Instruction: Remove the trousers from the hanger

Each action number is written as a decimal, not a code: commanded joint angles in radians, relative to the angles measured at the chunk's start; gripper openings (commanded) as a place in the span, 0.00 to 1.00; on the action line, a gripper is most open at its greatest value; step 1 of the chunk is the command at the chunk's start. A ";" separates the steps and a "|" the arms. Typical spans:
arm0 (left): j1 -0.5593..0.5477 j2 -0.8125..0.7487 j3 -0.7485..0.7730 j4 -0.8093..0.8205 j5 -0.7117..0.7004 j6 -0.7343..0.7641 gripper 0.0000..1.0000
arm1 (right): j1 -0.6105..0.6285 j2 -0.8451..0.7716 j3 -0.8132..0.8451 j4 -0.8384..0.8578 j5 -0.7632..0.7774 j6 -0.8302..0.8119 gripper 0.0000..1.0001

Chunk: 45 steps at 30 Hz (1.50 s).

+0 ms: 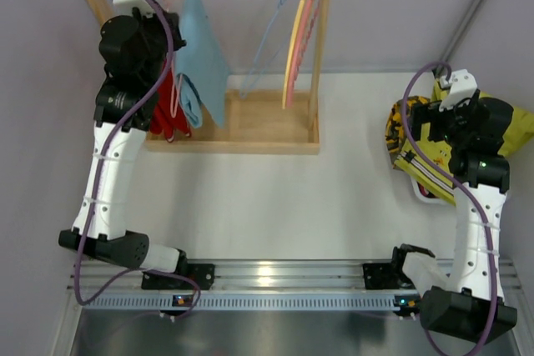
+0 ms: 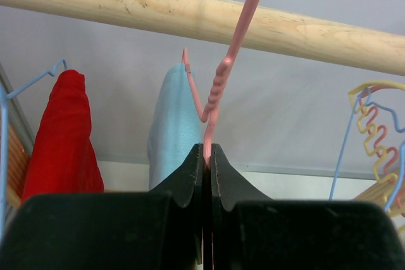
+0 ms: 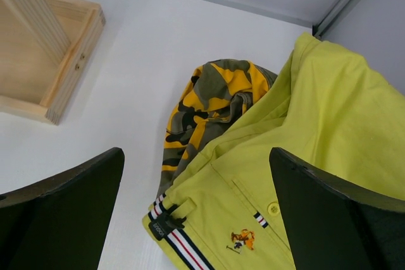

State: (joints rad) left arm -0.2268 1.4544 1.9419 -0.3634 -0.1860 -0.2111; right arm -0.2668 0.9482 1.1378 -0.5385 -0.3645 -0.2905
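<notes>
My left gripper is shut on the lower wire of a pink hanger whose hook is clear of the wooden rod. The light blue trousers hang just behind the pink hanger, apparently on it. The red trousers hang to their left on a blue hanger. In the top view the left gripper is up at the rack's left end, beside the light blue trousers and the red trousers. My right gripper is open above the yellow-green trousers, which lie in and over a white basket on the table.
A yellow-and-black camouflage cloth lies partly under the yellow-green trousers. Several empty hangers hang at the rod's right end. The wooden base of the rack stands on the table at the back. Grey walls close in on both sides.
</notes>
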 commanded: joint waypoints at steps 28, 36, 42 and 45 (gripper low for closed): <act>0.001 -0.443 -0.288 -0.006 0.100 -0.231 0.00 | 1.020 0.079 0.068 0.492 0.295 0.087 0.99; 0.001 -0.448 -0.267 -0.019 0.115 -0.249 0.00 | 1.366 0.360 0.171 0.653 0.513 -0.022 1.00; 0.001 -0.459 -0.259 -0.022 0.117 -0.251 0.00 | 1.451 0.523 0.217 0.816 0.591 -0.058 0.99; 0.001 -0.462 -0.256 -0.026 0.112 -0.248 0.00 | 1.465 0.575 0.238 0.845 0.604 -0.042 0.99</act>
State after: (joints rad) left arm -0.2268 1.0466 1.6032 -0.5892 -0.0822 -0.4469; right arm 1.1774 1.5021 1.3048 0.1616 0.1749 -0.3229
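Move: The blue trousers hang on the pink hanger already pinched in the left gripper, their middle about 5 cm ahead of that hand and 17 cm below, neither left nor right. The wooden rail is some 10 cm ahead and 8 cm up; the red trousers are 8 cm ahead, 9 cm left and 20 cm below. From the open right gripper the blue trousers lie roughly 56 cm left, 13 cm ahead and 5 cm higher. Keep the left gripper shut on the pink hanger and draw it back about 12 cm from the rail, sinking about 6 cm and tipping slightly down. Meanwhile swing the open right gripper about 47 cm left to the blue trousers, arcing up, then down and a little back, turning it some 50 degrees counter-clockwise and tilting its fingers up; stop short of gripping. ##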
